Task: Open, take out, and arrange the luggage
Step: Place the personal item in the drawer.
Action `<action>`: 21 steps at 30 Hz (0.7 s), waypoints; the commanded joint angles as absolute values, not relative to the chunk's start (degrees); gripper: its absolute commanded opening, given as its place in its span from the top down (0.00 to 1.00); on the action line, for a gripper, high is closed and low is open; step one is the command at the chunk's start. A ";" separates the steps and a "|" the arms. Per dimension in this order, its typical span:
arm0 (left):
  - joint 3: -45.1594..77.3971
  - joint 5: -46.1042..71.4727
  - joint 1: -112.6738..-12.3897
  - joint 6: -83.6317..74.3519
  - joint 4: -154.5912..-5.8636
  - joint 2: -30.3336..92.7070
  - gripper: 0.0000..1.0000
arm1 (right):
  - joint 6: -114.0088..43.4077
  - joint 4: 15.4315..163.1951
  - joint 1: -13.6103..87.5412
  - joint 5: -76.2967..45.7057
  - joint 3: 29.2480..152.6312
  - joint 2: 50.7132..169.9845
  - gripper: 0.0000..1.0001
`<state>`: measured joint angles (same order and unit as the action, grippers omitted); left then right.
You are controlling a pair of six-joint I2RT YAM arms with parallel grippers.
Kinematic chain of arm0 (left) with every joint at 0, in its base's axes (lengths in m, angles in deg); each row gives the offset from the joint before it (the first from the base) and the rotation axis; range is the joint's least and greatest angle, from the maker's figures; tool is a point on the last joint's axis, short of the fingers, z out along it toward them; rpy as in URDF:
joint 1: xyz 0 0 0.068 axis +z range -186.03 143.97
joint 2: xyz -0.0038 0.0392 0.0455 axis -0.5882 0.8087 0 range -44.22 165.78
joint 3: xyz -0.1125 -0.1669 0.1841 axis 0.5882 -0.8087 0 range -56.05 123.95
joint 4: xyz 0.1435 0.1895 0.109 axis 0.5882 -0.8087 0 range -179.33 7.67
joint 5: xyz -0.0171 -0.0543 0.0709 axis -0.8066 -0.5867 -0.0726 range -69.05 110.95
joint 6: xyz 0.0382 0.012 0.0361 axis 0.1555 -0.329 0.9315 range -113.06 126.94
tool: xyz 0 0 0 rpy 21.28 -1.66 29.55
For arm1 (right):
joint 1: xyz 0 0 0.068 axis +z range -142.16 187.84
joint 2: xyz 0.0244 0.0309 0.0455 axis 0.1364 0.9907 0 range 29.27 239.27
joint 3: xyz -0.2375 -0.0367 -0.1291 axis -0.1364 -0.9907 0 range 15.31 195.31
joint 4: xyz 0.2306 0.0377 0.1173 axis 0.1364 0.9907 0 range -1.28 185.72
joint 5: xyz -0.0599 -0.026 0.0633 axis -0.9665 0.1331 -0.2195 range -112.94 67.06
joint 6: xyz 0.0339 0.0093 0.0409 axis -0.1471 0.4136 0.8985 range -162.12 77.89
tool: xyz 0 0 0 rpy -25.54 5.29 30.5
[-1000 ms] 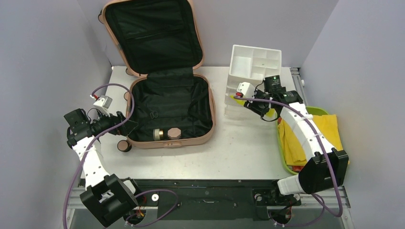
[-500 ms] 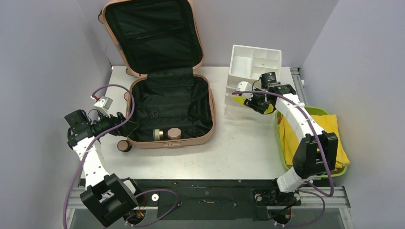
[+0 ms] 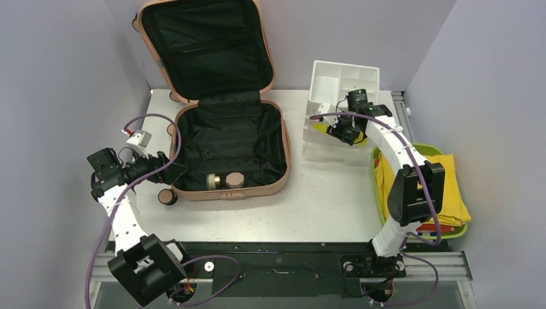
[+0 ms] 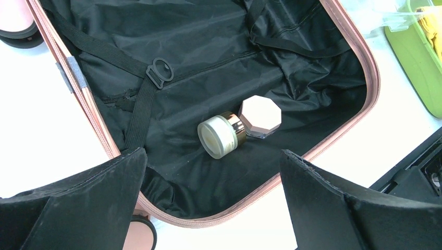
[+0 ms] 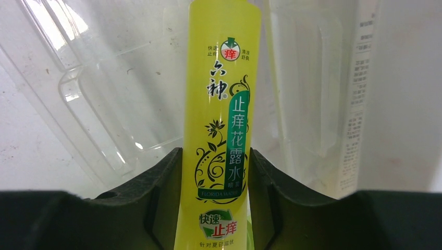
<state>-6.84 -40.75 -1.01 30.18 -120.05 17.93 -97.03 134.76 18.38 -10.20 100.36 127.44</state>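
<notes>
The luggage [image 3: 238,129], a salmon-pink suitcase, lies open on the table with its lid leaning on the back wall. On its black lining [image 4: 208,62] near the front rim lie a cream jar [image 4: 221,136] on its side and an octagonal pink-lidded jar [image 4: 260,115]. My left gripper [image 3: 172,170] hangs open at the suitcase's near left corner, jaws wide and empty [image 4: 213,156]. My right gripper [image 3: 339,132] is shut on a yellow-green bottle [image 5: 221,104], which it holds over a clear plastic tray [image 5: 104,94].
A white compartmented organizer [image 3: 344,80] stands at the back right, just behind the clear tray [image 3: 322,151]. A lime-green tray [image 3: 425,149] with yellow cloth [image 3: 451,193] sits at the right edge. A caster wheel [image 3: 168,196] pokes out by the left gripper.
The right arm has carried the bottle a little left and farther back toward the white organizer, its elbow swinging in. The left arm and the suitcase have not moved.
</notes>
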 commanded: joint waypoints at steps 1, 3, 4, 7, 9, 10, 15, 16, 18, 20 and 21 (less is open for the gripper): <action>-6.58 -42.97 -0.35 31.19 -118.82 18.29 0.04 | -97.39 131.84 18.17 -10.86 103.04 127.23 0.73; -6.58 -43.02 -0.35 31.20 -118.87 18.38 0.04 | -97.06 131.41 18.20 -10.64 102.76 127.10 0.67; -6.57 -43.10 -0.35 31.20 -118.84 18.41 0.04 | -96.88 131.14 18.21 -10.72 102.69 127.01 0.62; -6.57 -43.32 -0.35 31.20 -118.87 18.45 0.04 | -96.29 130.77 18.09 -11.10 102.53 126.30 0.53; -6.57 -43.45 -0.35 31.20 -118.81 18.35 0.04 | -96.11 130.47 18.12 -11.23 102.18 125.67 0.42; -6.57 -43.54 -0.35 31.20 -118.85 18.35 0.04 | -95.96 130.07 18.12 -11.07 102.03 125.09 0.32; -6.57 -43.72 -0.28 31.20 -118.93 18.32 0.04 | -95.03 129.80 18.11 -10.94 101.97 123.35 0.22; -6.57 -43.78 -0.27 31.20 -118.95 18.21 0.04 | -94.89 130.30 18.12 -10.82 102.06 122.49 0.21; -6.49 -43.89 -0.20 31.20 -118.95 18.08 0.04 | -95.17 131.44 18.19 -9.66 101.60 120.11 0.19; -6.48 -44.06 -0.18 31.20 -119.02 17.93 0.04 | -98.02 132.50 18.44 -7.84 99.58 116.67 0.19; -6.48 -44.13 -0.17 31.20 -119.01 17.88 0.04 | -99.25 132.71 18.79 -7.39 97.44 115.24 0.19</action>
<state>-6.84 -41.49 -0.81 30.18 -120.05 18.46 -95.96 132.14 18.36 -10.23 100.03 124.29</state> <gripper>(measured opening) 0.964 0.809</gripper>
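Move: The right hand holds the yellow-green bottle just over the open clear drawer, whose middle lies roughly 2 cm back, 1 cm to the left and 4 cm below. The white storage box stands about 9 cm ahead of the hand, straight on, and the green tray with the yellow cloth some 14 cm back and 20 cm to the right, roughly 8 cm below. From the idle left hand the drawer is around 11 cm ahead, 40 cm to the right and 8 cm lower. Letting go of the bottle it still grips at first, the right hand settles about half a centimetre down into the drawer, then spreads its fingers wide while easing 1 cm forward towards the storage box. With the fingers off the bottle, the hand lifts away, some 3 cm up from its lowest point, accelerating and tipping its fingertips slightly outward. ##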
